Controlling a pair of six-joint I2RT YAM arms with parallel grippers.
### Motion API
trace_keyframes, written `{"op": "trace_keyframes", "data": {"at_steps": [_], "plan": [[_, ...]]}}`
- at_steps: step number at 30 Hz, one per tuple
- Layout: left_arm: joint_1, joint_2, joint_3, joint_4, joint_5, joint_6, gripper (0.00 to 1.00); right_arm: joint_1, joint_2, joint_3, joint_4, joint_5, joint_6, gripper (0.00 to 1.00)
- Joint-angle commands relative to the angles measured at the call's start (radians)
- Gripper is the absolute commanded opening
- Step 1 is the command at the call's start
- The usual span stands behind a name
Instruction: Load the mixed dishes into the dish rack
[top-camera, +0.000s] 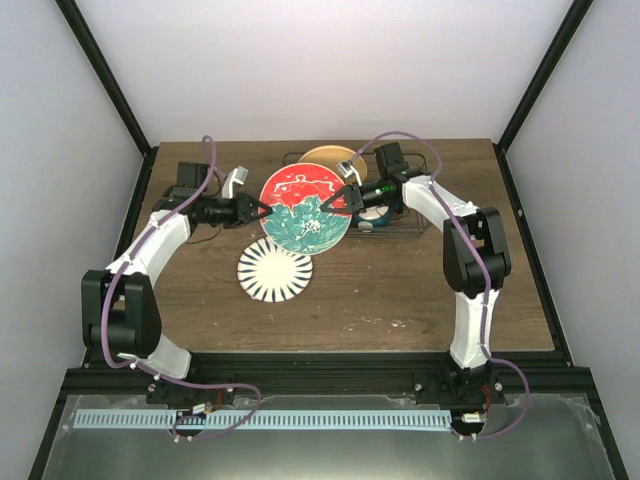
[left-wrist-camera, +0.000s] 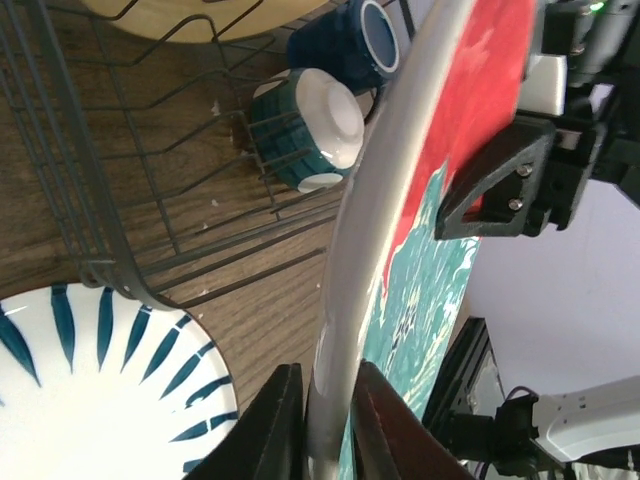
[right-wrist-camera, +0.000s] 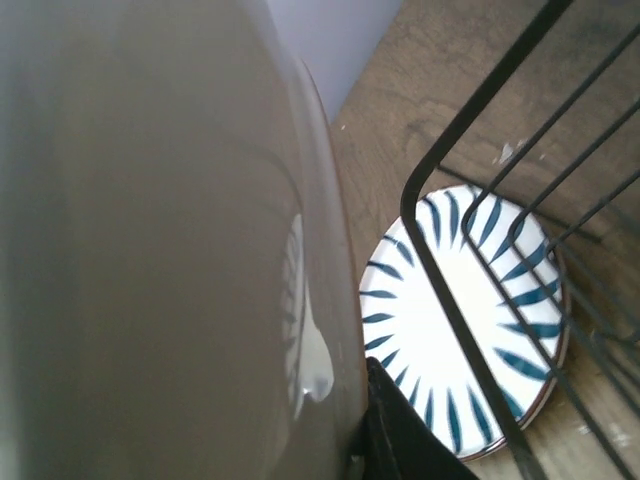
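The red-and-teal floral plate (top-camera: 305, 208) is held tilted above the table by both grippers at the left end of the dish rack (top-camera: 405, 228). My left gripper (top-camera: 262, 212) is shut on its left rim; the rim (left-wrist-camera: 345, 300) sits between my fingers (left-wrist-camera: 275, 430). My right gripper (top-camera: 337, 200) grips the right rim; one dark finger (right-wrist-camera: 400, 435) presses the plate's grey underside (right-wrist-camera: 150, 240), the other is hidden. The orange-yellow plate (top-camera: 330, 157), the dark blue mug (left-wrist-camera: 350, 40) and a small bowl (left-wrist-camera: 305, 125), white inside and teal-striped outside, are in the rack.
A white plate with blue rays (top-camera: 275, 270) lies flat on the wooden table just in front of the held plate; it also shows in the left wrist view (left-wrist-camera: 90, 390) and behind the rack wires (right-wrist-camera: 470, 300) in the right wrist view. Black frame posts flank the table.
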Motion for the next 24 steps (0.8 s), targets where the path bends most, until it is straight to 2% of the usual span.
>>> {"op": "trace_keyframes", "data": {"at_steps": [1, 3, 6, 16, 18, 24], "plan": [[-0.021, 0.012, 0.045, -0.007, 0.039, 0.003, 0.23, 0.052, -0.025, 0.144, -0.03, 0.047, -0.157, 0.01], [-0.02, 0.01, 0.049, -0.039, 0.015, 0.028, 0.34, 0.052, -0.024, 0.208, -0.108, 0.126, -0.215, 0.01], [-0.02, 0.007, 0.056, -0.069, -0.015, 0.054, 0.44, 0.052, -0.041, 0.268, -0.175, 0.236, -0.277, 0.01], [0.034, -0.02, 0.127, -0.143, -0.131, 0.098, 0.93, 0.052, -0.151, 0.298, -0.232, 0.475, -0.368, 0.01], [0.061, -0.023, 0.148, -0.167, -0.166, 0.11, 0.97, 0.052, -0.175, 0.305, -0.252, 0.52, -0.392, 0.01], [0.13, -0.052, 0.188, -0.162, -0.265, 0.097, 1.0, 0.064, -0.261, 0.282, -0.259, 0.681, -0.449, 0.01]]}}
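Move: Both grippers hold opposite rims of the red-and-green plate. From the right hand, the dish rack's middle lies about 8 cm ahead, 7 cm right and 13 cm lower. The beige plate stands some 14 cm ahead, in line sideways; the teal bowl is 2 cm ahead and 11 cm right, the striped plate 9 cm back and 13 cm left. From the left hand, the rack is about 8 cm ahead, 21 cm right. Open the left gripper wide to let go of the red-and-green plate's left rim, then draw it off to the left, about 6 cm, and some 3 cm forward. Keep the right grip shut on the other rim; lift and carry the plate forward about 3 cm each way, then ease right, rolling its far side up some 30 degrees and dipping the fingers. ##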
